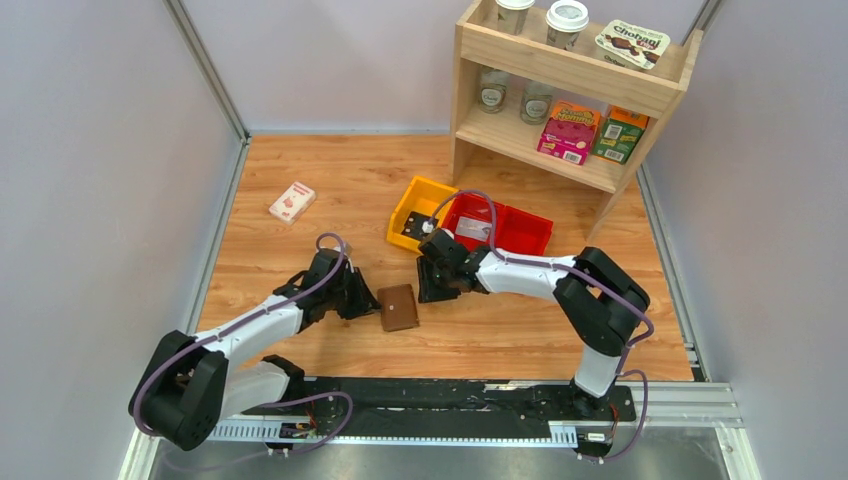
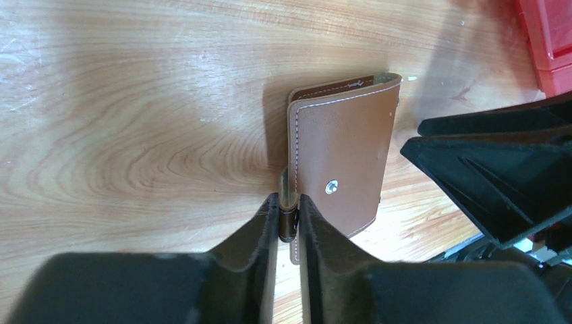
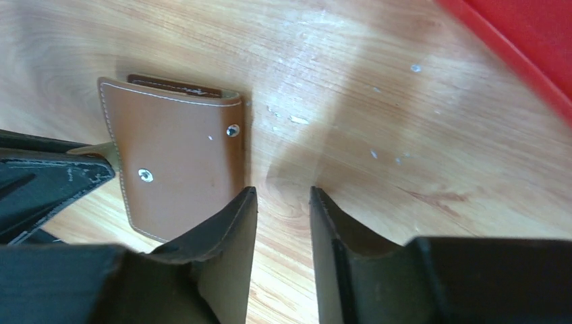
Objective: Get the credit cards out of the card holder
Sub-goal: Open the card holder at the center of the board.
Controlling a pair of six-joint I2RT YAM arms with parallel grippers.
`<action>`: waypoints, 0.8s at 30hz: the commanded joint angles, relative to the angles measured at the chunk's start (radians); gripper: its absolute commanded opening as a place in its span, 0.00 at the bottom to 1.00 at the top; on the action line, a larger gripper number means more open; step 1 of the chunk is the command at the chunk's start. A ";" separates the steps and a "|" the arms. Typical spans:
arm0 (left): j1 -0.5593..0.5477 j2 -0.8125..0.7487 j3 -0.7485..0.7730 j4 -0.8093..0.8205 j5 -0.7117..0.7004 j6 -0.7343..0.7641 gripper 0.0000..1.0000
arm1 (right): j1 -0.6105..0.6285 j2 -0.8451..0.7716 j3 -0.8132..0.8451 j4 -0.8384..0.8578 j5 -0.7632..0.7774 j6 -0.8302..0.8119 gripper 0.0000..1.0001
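Observation:
The card holder (image 1: 398, 307) is a closed brown leather wallet lying flat on the wooden table, between the two arms. My left gripper (image 2: 289, 202) is shut on the small clasp strap that sticks out of the card holder's (image 2: 340, 162) left edge. My right gripper (image 3: 283, 192) stands open just to the right of the card holder (image 3: 179, 162), with bare wood between its fingers. In the top view the left gripper (image 1: 365, 303) and right gripper (image 1: 432, 290) flank the wallet. No credit cards show; the wallet's inside is hidden.
A yellow bin (image 1: 412, 199) and a red bin (image 1: 520, 232) stand just behind the right gripper, with a grey flat thing (image 1: 470, 227) in the red one. A white-and-red small box (image 1: 291, 202) lies at the back left. A wooden shelf (image 1: 570, 90) holds cups, jars and boxes.

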 commanded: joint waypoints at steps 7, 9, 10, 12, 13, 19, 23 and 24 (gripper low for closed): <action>0.007 0.023 0.000 0.169 0.123 0.018 0.00 | 0.074 -0.100 0.150 -0.170 0.197 -0.098 0.59; 0.007 0.008 0.030 0.174 0.154 0.024 0.00 | 0.074 -0.115 0.141 -0.171 0.239 -0.080 0.62; 0.007 -0.003 0.041 0.166 0.168 0.032 0.00 | 0.073 -0.129 0.130 -0.168 0.259 -0.071 0.64; 0.008 -0.038 0.102 0.105 0.159 0.059 0.00 | 0.073 -0.172 0.107 -0.168 0.298 -0.055 0.66; 0.007 -0.049 0.153 0.030 0.128 0.076 0.00 | 0.071 -0.192 0.094 -0.168 0.315 -0.049 0.67; -0.022 -0.014 0.323 -0.167 0.080 0.128 0.00 | 0.058 -0.340 -0.009 -0.168 0.418 -0.022 0.72; -0.105 0.104 0.388 -0.125 0.106 0.107 0.00 | 0.025 -0.416 -0.064 -0.161 0.412 -0.022 0.73; -0.116 0.141 0.397 -0.107 0.115 0.102 0.00 | 0.021 -0.428 -0.074 -0.154 0.402 -0.031 0.73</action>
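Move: The card holder lies flat just under the left fingers, its middle about 4 cm to their right, level with them and roughly 1 cm lower; its strap already sits between the fingertips. The yellow bin is some 19 cm ahead and 8 cm right, the nearer red bin 16 cm ahead and 18 cm right. From the right hand, the holder's middle is about 5 cm left and 1 cm back. The left fingers pinch shut on the card holder's strap at its left edge, hold there a moment, then pull it up quickly by about 11 cm while drifting right and forward, tips tilting slightly forward. The right hand, holding nothing, rises nearly 10 cm and then draws off to the right, away from the holder, opening its fingers wide and tipping them some 20 degrees forward. ##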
